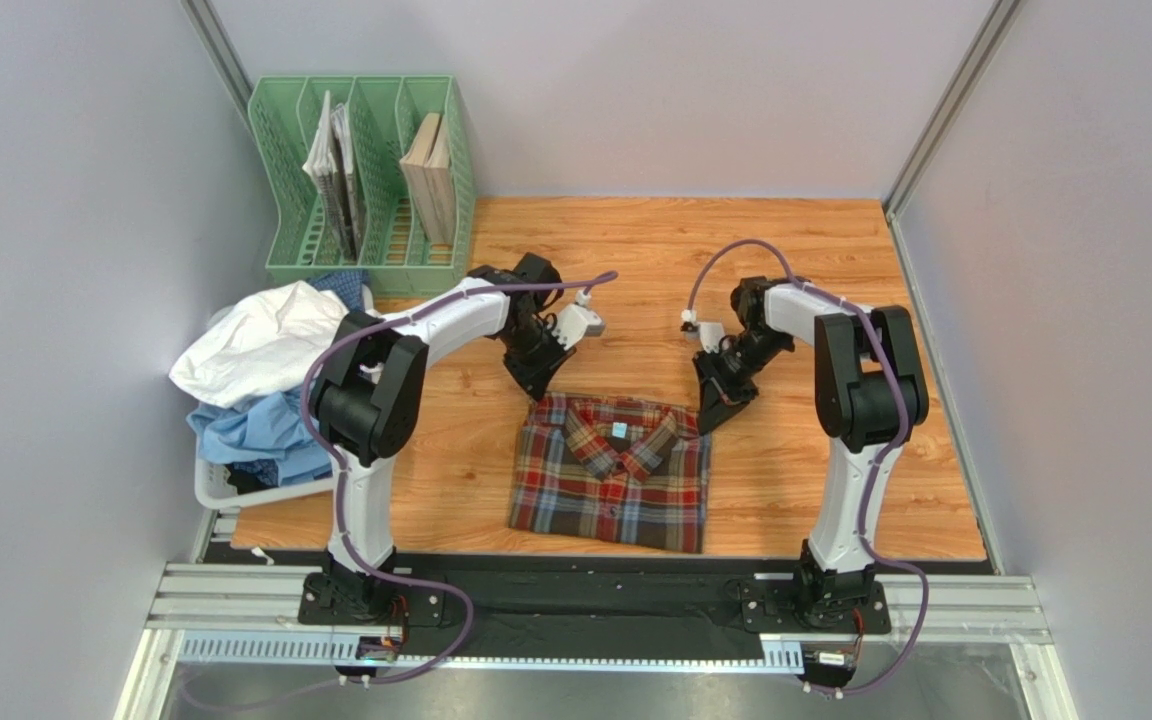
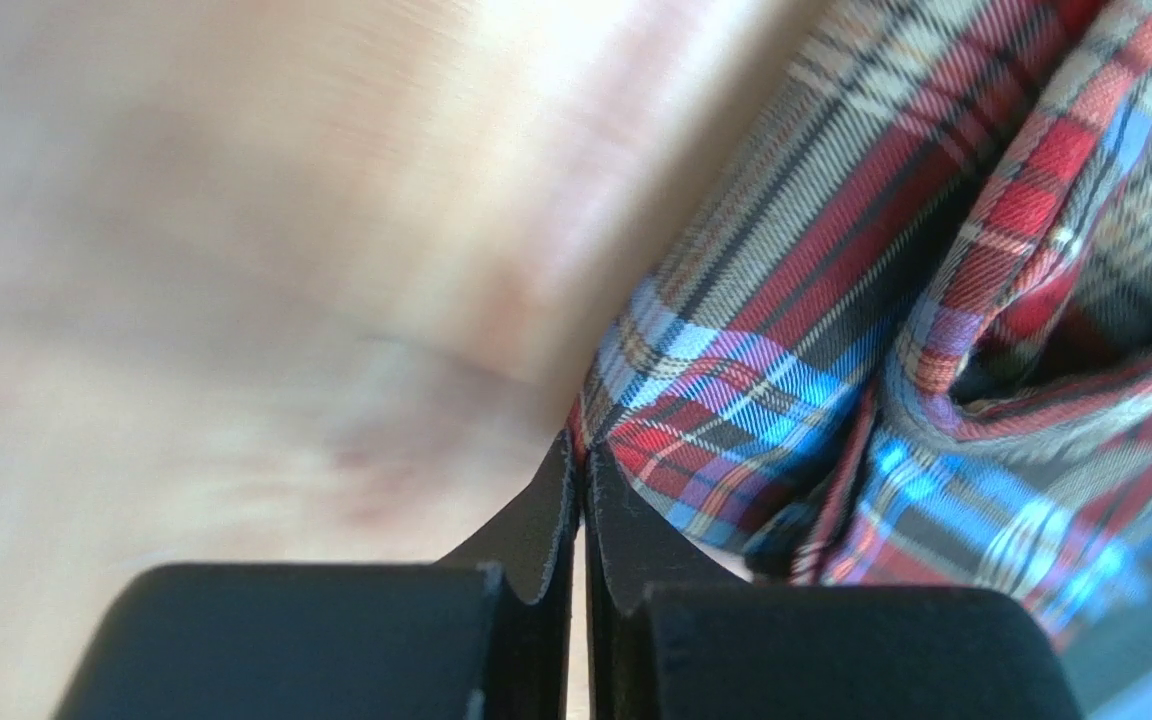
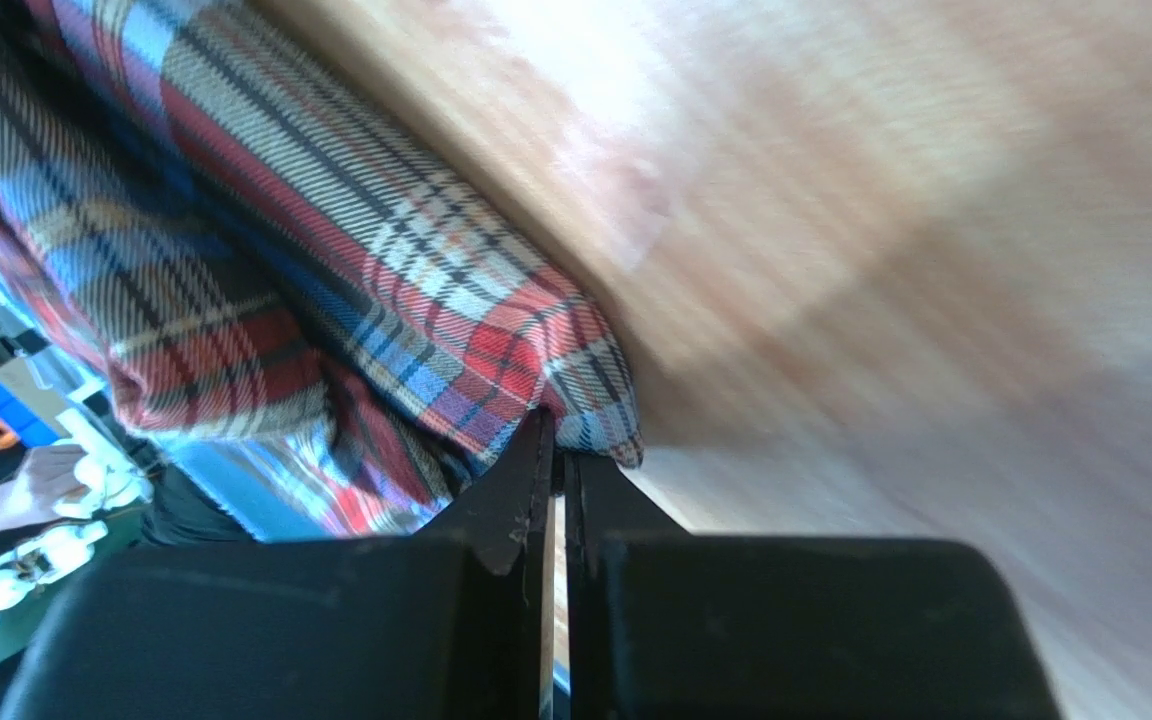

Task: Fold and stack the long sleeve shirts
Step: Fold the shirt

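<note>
The tartan long sleeve shirt (image 1: 609,473) lies folded in a neat rectangle, collar at the far side, on the wooden table (image 1: 838,465). My left gripper (image 1: 545,384) is shut with its tips at the shirt's far left corner (image 2: 717,375). My right gripper (image 1: 711,414) is shut at the far right corner (image 3: 387,285). In the wrist views each closed pair of tips (image 2: 582,450) (image 3: 557,435) touches the cloth's edge; I see a bit of cloth clamped between them. A white shirt (image 1: 259,342) and a light blue shirt (image 1: 249,428) sit crumpled in a pile at the left.
The pile rests in a white plastic basket (image 1: 216,489) standing on the table's left end. A green file rack (image 1: 364,180) with books stands at the back left. Grey walls close in both sides.
</note>
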You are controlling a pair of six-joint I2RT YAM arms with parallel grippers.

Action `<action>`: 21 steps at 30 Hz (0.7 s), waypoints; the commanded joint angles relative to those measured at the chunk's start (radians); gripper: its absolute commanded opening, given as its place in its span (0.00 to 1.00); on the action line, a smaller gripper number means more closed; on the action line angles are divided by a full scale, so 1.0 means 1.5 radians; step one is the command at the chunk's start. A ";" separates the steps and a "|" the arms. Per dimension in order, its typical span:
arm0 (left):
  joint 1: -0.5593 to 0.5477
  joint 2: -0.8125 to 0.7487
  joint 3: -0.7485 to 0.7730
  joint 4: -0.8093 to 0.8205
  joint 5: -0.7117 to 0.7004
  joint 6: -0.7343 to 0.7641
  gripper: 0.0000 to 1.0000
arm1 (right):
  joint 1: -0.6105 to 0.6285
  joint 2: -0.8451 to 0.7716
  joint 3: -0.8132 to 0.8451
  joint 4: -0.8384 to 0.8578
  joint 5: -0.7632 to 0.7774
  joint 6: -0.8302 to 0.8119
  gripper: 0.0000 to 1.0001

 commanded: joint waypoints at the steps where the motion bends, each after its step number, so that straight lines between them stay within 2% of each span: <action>1: 0.021 -0.013 0.035 0.028 -0.092 0.046 0.00 | 0.001 -0.045 -0.022 0.053 0.031 0.028 0.00; 3: 0.021 -0.012 0.041 0.035 -0.096 0.044 0.00 | -0.002 -0.052 -0.005 0.050 0.037 0.043 0.01; 4: 0.023 -0.012 0.045 0.027 -0.090 0.041 0.04 | -0.005 -0.054 0.003 0.042 0.044 0.046 0.06; 5: 0.025 -0.027 0.044 0.026 -0.073 0.036 0.20 | -0.008 -0.063 0.012 0.031 0.044 0.046 0.11; 8: 0.042 -0.089 0.024 0.027 -0.025 0.015 0.40 | -0.034 -0.113 0.029 -0.002 0.039 0.052 0.31; 10: 0.065 -0.124 0.013 0.019 -0.001 -0.006 0.45 | -0.051 -0.150 0.016 -0.016 0.032 0.052 0.37; 12: 0.087 -0.163 -0.004 0.004 0.077 -0.014 0.50 | -0.053 -0.202 -0.001 -0.023 0.020 0.052 0.47; 15: 0.092 -0.192 -0.029 -0.030 0.164 -0.013 0.53 | -0.050 -0.243 -0.046 -0.018 -0.034 0.070 0.51; 16: 0.092 -0.196 -0.045 -0.032 0.178 -0.016 0.62 | -0.044 -0.245 -0.061 -0.014 -0.051 0.086 0.52; 21: 0.092 -0.173 -0.066 -0.037 0.224 -0.031 0.64 | -0.007 -0.232 -0.094 0.039 -0.053 0.114 0.48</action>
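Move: Just behind and inward of the two pinched far corners lies the folded shirt: its middle is about 10 cm back and 9 cm right of the left hand, some 5 cm back and 12 cm left of the right hand, and a couple of centimetres below both. The collar is nearer, roughly 5 cm back and 10 cm right of the left hand, and about level with the right hand, 11 cm to its left. Pulling its shirt corner forward a last 3 cm or so, the left hand opens its fingers wide and rises about 10 cm clear, tilting its fingertips further inward. The right hand edges only a centimetre or two forward, opens about half, lets go of its corner and lifts some 8 cm, drifting briefly right and back again, its fingertips swinging forward. ##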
